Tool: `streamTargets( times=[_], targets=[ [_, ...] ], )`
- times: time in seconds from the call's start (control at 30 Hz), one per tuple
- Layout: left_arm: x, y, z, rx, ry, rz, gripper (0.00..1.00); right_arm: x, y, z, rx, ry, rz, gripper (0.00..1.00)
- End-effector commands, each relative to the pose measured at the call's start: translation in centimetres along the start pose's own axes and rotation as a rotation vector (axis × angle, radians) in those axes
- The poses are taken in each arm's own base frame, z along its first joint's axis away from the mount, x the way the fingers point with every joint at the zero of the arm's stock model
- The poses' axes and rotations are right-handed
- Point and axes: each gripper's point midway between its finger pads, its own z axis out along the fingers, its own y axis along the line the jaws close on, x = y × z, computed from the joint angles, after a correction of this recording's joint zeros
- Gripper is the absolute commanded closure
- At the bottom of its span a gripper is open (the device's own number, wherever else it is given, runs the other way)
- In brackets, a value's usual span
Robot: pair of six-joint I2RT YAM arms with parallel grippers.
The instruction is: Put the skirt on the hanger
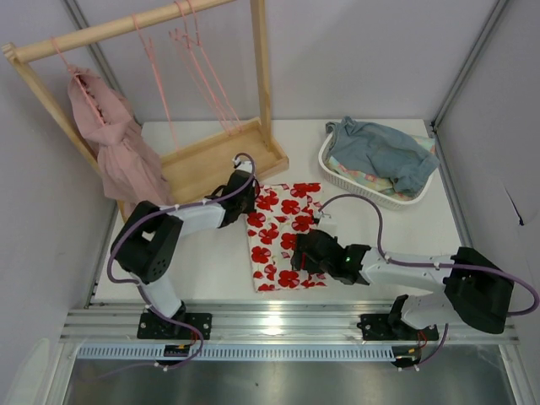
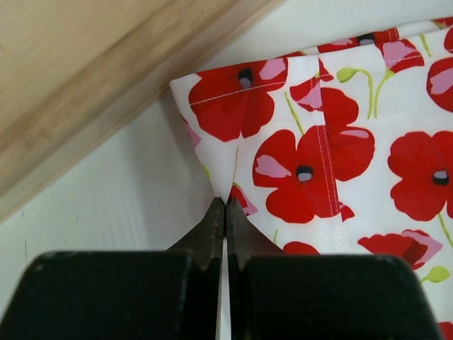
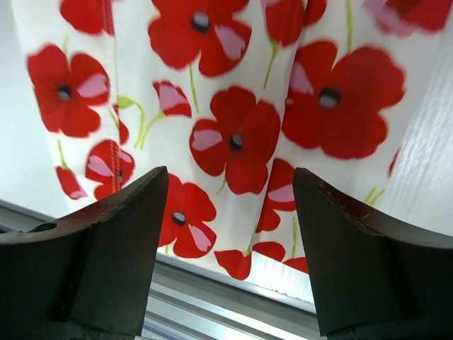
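Note:
The skirt [image 1: 274, 228], white with big red flowers, lies flat on the table between both arms. My left gripper [image 1: 247, 196] is at its far left corner, next to the wooden rack base. In the left wrist view this gripper [image 2: 225, 203] is shut, pinching a raised fold of the skirt's [image 2: 340, 142] edge. My right gripper [image 1: 300, 250] sits low over the skirt's near right part. Its jaws [image 3: 228, 173] stand open with flowered cloth [image 3: 233, 85] beneath them and nothing held. Several thin pink hangers [image 1: 202, 76] hang from the rack's top rail.
The wooden rack's tray-like base [image 1: 215, 156] lies just beyond the skirt. A dusty-pink garment [image 1: 114, 143] hangs at the rack's left end. A white basket [image 1: 371, 190] with blue-grey cloth [image 1: 384, 152] stands back right. A metal rail [image 1: 278, 321] runs along the table's near edge.

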Motion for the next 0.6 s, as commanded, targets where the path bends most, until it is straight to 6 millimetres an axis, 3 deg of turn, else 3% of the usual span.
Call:
streamTargets(
  times=[0.0, 0.07, 0.17, 0.2, 0.23, 0.3, 0.4, 0.47, 0.57],
  targets=[
    [-2.8, -0.5, 0.5, 0.030, -0.043, 0.016, 0.98, -4.0, 0.5, -0.9, 0.033, -0.077, 0.053, 0.23],
    [-2.8, -0.2, 0.4, 0.028, -0.039, -0.006, 0.97, -6.7, 0.5, -1.6, 0.037, -0.120, 0.056, 0.23],
    [-3.1, 0.3, -0.4, 0.026, -0.037, -0.020, 0.86, -9.4, 0.1, -2.3, 0.042, -0.179, 0.054, 0.23],
    [-3.1, 0.0, -0.7, 0.047, -0.035, -0.016, 0.67, -10.0, 0.2, -2.3, 0.025, -0.186, 0.047, 0.23],
    [-3.7, -0.2, -1.4, 0.059, -0.047, -0.021, 0.58, -11.0, -0.5, -2.0, 0.035, -0.196, 0.066, 0.23],
    [-3.5, 0.0, -2.3, 0.055, -0.018, -0.035, 0.32, -11.7, -0.9, -1.1, 0.033, -0.195, 0.066, 0.24],
    [-4.5, 0.6, -4.2, 0.034, -0.040, -0.072, 0.12, -12.1, -1.1, 0.2, 0.013, -0.174, 0.054, 0.25],
    [-5.0, 1.0, -5.7, 0.028, -0.062, -0.094, 0.02, -12.6, -0.8, 0.8, 0.002, -0.179, 0.050, 0.26],
    [-4.7, 1.4, -7.1, 0.028, -0.077, -0.125, 0.01, -12.2, -0.6, 2.4, 0.008, -0.155, 0.028, 0.27]
  ],
)
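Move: The skirt, folded flat, has its upper left corner about 5 cm ahead of the left fingers and 1 cm to their left; those fingers are shut on its left edge. The middle of the wooden stand's base lies some 13 cm ahead and 10 cm left of that hand. From the open right hand, the skirt's upper right corner is about 22 cm ahead and 6 cm right, and its lower right corner roughly 9 cm back and 8 cm right; both are just below. The skirt's left edge is let go as the left fingers open from shut to wide, and that hand then lifts about 6 cm nearly straight up. Meanwhile the right hand, still open, arcs over the skirt some 10 cm forward and a little right towards its upper right corner, rising about 6 cm before starting down again, its wrist turning slightly clockwise. ##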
